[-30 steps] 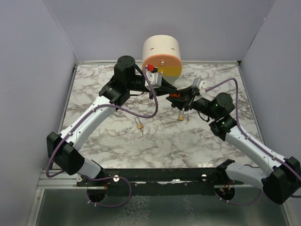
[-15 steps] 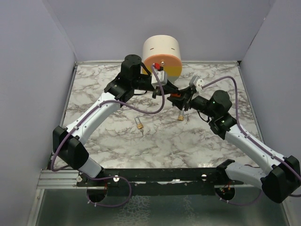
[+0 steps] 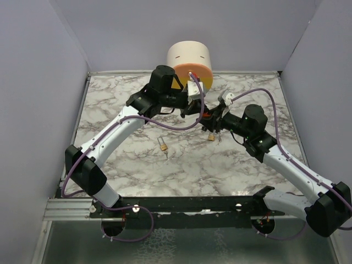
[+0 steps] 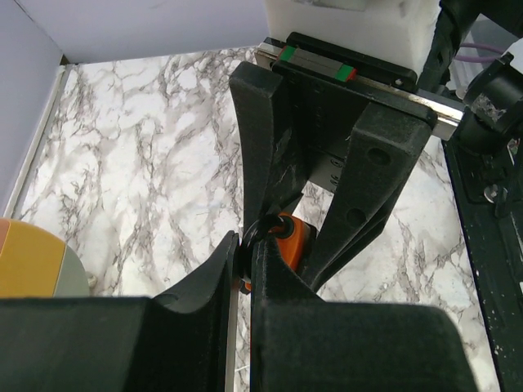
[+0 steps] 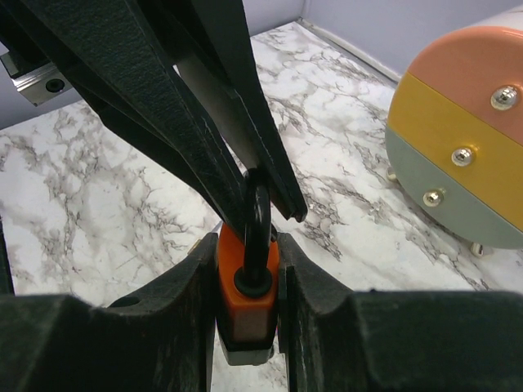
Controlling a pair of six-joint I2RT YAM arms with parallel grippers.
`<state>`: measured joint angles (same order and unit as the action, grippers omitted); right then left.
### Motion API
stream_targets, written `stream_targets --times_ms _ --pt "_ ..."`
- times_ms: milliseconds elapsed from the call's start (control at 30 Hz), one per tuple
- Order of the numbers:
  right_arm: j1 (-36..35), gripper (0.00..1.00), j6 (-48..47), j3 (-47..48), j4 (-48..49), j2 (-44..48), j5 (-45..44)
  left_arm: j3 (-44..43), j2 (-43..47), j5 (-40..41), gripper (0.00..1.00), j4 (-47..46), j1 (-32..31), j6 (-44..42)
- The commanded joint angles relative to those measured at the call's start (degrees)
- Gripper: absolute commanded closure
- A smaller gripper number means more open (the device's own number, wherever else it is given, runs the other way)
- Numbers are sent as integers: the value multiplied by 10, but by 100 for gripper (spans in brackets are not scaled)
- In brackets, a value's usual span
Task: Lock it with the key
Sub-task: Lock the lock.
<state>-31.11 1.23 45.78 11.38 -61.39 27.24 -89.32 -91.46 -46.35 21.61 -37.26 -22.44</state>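
An orange padlock (image 5: pixel 245 304) with a black shackle (image 5: pixel 257 214) sits upright between the fingers of my right gripper (image 5: pixel 248 278), which is shut on its body. My left gripper (image 4: pixel 243 249) is shut on that shackle (image 4: pixel 255 229), pinching it from above; the padlock's orange body (image 4: pixel 296 242) shows just behind its fingertips. In the top view the left gripper (image 3: pixel 193 105) and the right gripper (image 3: pixel 209 117) meet above the table's middle back, the padlock (image 3: pixel 204 114) between them. A small key sticks out below the brass padlock on the left of the table.
Two small brass padlocks (image 3: pixel 163 144) (image 3: pixel 211 136) lie on the marble table (image 3: pixel 110 115). A cream drum with orange, yellow and grey bands (image 3: pixel 190 63) (image 5: pixel 462 139) stands at the back edge, close behind the grippers. Grey walls enclose the table.
The left arm has come down and its gripper has stayed on the padlock held by the right gripper, which shifted slightly left and back.
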Motion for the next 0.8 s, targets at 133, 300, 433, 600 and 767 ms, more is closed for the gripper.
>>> stream_targets --times_ms 133,300,433,600,767 --pt "-21 98 -5 91 445 72 64 14 -62 167 100 176 18 13" --pt "-21 98 13 66 423 78 58 -20 -15 169 100 135 31 26" --pt "-21 98 20 45 398 77 44 -38 9 156 100 100 41 42" --pt "-21 64 16 34 337 65 43 -37 27 170 100 57 45 62" --pt "-21 29 15 25 266 47 37 -9 50 174 100 -17 58 97"
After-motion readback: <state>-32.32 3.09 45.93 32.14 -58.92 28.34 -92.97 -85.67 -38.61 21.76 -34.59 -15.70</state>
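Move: My left fingers already pinch the orange lock's shackle. Its body hangs about 3 cm below and 1 cm to the right of them, and sits right between my right fingers. From my left hand, one gold padlock lies on the table some 5 cm ahead and 6 cm right. The other is about 2 cm ahead and 16 cm left, both roughly 28 cm down. The drawer cabinet's middle is some 33 cm ahead, 4 cm left and 18 cm lower. I raise both hands together by some 8 or 9 cm with the orange lock still between them, tipping my right fingers upward. Then my right fingers open wide and let go of the body as that hand goes on up. My left hand keeps the shackle pinched, dips 2 to 3 cm and eases left and forward, away from my right. ##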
